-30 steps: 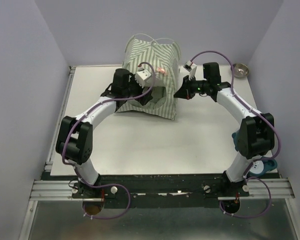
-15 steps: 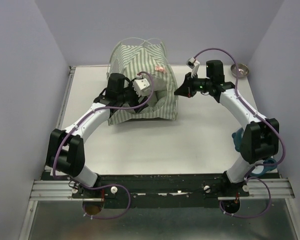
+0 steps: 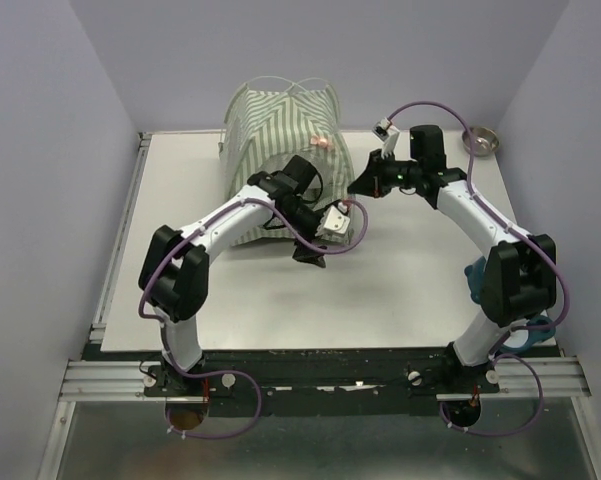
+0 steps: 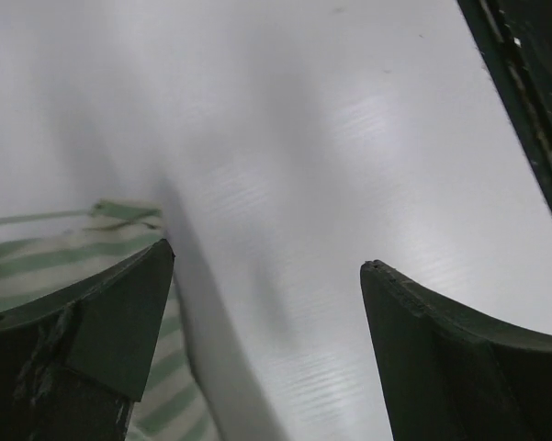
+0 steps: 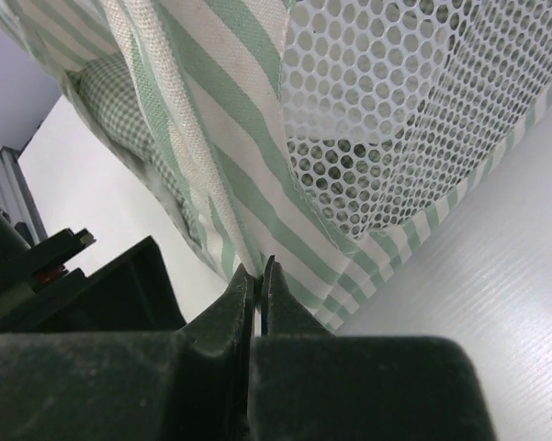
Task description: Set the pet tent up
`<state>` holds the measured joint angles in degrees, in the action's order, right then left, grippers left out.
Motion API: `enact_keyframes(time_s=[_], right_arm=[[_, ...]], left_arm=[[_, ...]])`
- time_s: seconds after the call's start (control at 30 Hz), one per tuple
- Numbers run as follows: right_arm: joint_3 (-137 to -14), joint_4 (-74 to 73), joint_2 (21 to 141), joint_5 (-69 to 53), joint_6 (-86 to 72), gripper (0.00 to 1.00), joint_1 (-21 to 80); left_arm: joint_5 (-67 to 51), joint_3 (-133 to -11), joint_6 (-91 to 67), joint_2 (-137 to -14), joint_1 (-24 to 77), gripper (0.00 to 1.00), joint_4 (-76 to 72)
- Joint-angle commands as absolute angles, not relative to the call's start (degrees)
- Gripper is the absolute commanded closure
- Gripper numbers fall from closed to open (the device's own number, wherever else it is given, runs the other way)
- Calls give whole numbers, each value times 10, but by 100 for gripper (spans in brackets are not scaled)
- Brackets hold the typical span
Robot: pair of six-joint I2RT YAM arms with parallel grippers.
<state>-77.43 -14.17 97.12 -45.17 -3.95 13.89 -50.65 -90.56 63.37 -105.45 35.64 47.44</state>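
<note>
The pet tent, green-and-white striped with crossed whitish poles on top and a pink tag, stands at the back of the table. My left gripper hangs open just in front of it, low over the bare table; in the left wrist view nothing lies between the fingers, and striped fabric shows at the lower left. My right gripper is shut at the tent's right front corner. Its tips pinch the striped fabric edge below a mesh panel. A checked cushion lies inside.
A small metal bowl sits at the back right corner. Teal-blue objects lie near the right arm's base. The dark table edge runs along the right of the left wrist view. Lilac walls close in the left, back and right.
My left arm pulled out of the tent's front and swung right, and its gripper now hangs over the table before the tent. The tent shifted left and rounded out. The right gripper stayed put.
</note>
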Motion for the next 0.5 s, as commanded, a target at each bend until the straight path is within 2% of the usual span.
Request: enact_keyframes(time_s=[0.0,0.07,0.1,0.2,0.27,0.37,0.47], right_arm=[[-766,-128,955,-376,-119,99,138],[-751,-105,944,-375,-126,99,139],[-749,-99,940,-378,-125,93,140],[-747,-111,924,-382,-107,40,139],[-745,-123,906,-380,-88,26,138],[-750,-168,872,-389,-55,13,129],[-753,-185,833,-401,-45,7,86]], left_arm=[[-520,-842,655,-972,345,1,530],[-487,-795,613,-904,345,1,475],[-470,-776,597,-867,345,1,454],[-406,-748,493,-779,338,1,408],[-375,-734,421,-718,316,1,377],[-350,-710,282,-636,238,1,302],[-267,-716,168,-605,174,1,258]])
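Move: The cushion inside the tent's opening lies roughly 12 cm ahead of the empty left hand, 4 cm to its left and 8 cm below. From the same hand, the tent's front right corner is 8 cm ahead, 9 cm right and lower; the pink clip is about 19 cm ahead, 2 cm right and 10 cm higher. The right hand has the opening's right edge between its fingers, with the cushion 14 cm to its left and 12 cm below. Backing off about 5 cm from the tent's front right corner and dipping slightly, the open left hand then rises and swings left, ending some 15 cm higher and 12 cm farther left, turned about 30 degrees counter-clockwise. The right fingers open wide, let go of the opening's right edge, and ease up and rightward off the fabric. ##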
